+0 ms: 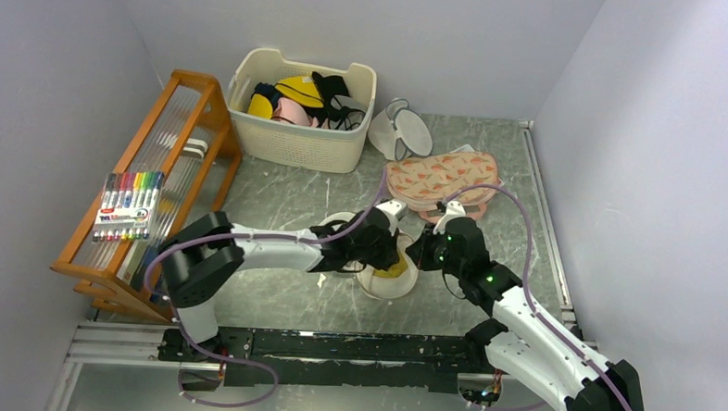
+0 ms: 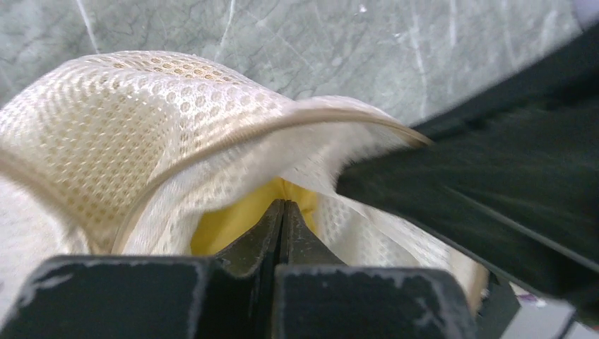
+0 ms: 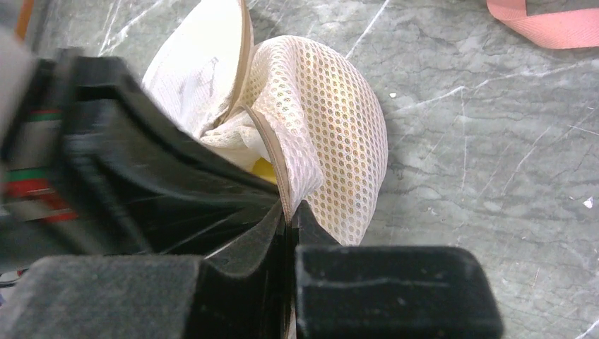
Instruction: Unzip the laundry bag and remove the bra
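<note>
The laundry bag [image 1: 373,282] lies open at the table's middle, a round white mesh bag with a cream zip rim. A yellow bra [image 1: 395,268] shows inside it. My left gripper [image 1: 391,253] reaches into the opening; in the left wrist view its jaws [image 2: 282,205] are shut with the tips pinched into the yellow bra [image 2: 226,226], under the mesh lid [image 2: 141,127]. My right gripper [image 1: 420,254] is shut on the bag's cream rim [image 3: 279,173], holding the mesh wall [image 3: 332,120] up. A bit of yellow bra [image 3: 263,169] shows beside the rim.
A white basket [image 1: 300,142] with several bras stands at the back. A plain mesh bag [image 1: 401,128] and a pink pouch [image 1: 440,176] lie behind the arms. A wooden rack [image 1: 208,92] with a marker set [image 1: 127,204] stands at the left.
</note>
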`<state>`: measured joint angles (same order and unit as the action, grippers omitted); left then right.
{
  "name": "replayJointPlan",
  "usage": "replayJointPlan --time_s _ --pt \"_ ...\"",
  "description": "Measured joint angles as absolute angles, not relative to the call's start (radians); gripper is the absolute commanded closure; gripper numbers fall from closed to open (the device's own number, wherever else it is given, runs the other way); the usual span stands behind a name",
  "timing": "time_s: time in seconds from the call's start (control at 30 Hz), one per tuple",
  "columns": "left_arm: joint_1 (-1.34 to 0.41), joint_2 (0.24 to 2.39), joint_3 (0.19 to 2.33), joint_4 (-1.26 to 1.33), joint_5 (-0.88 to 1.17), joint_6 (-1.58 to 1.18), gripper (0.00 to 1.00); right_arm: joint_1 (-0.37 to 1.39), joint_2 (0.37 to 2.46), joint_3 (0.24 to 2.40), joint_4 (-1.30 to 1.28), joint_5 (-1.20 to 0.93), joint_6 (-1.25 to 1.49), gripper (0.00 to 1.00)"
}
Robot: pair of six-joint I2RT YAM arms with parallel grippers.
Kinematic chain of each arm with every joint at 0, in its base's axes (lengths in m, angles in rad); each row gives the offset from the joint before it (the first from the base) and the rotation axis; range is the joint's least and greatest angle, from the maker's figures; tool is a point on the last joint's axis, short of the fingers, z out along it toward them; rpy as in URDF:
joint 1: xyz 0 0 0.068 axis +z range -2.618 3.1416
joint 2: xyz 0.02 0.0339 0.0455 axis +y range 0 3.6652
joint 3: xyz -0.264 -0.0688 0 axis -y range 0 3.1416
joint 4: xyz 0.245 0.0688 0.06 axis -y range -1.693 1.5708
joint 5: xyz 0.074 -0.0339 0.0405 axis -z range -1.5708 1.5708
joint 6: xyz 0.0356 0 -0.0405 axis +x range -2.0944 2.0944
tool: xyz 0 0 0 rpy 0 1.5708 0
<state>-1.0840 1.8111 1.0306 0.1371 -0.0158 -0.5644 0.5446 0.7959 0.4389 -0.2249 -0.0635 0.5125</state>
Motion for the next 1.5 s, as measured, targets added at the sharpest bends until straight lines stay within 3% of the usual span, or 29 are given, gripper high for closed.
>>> replayJointPlan --time_s 0.77,1.5 --pt "-1.084 1.383 0.914 0.072 0.004 -0.514 0.93 0.545 0.794 0.438 -0.222 -0.01 0.52 0.98" --pt "-1.084 1.195 1.111 -0.065 -0.064 -0.392 0.93 0.545 0.8 0.429 -0.191 -0.01 0.519 0.98"
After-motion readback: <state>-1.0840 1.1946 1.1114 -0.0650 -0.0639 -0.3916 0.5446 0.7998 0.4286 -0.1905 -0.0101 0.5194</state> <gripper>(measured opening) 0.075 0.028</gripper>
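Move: The yellow cloth is already pinched in my left fingertips inside the open laundry bag, its bulk about 2 cm below them and 1 cm back. The laundry basket stands some 38 cm ahead and 23 cm to the left; the strawberry-print bag lies roughly 21 cm ahead, 11 cm to the right. My right hand still holds the laundry bag's rim; from it the yellow cloth is about 4 cm back, 5 cm left and 6 cm below. I draw the yellow cloth up out of the laundry bag's mouth with my left hand, rising almost straight, about 26 cm, and swinging my steeply pointing fingers up some 25 degrees towards level while they keep their pinch. My right hand stays nearly in place, still gripping the zippered rim against the pull. ##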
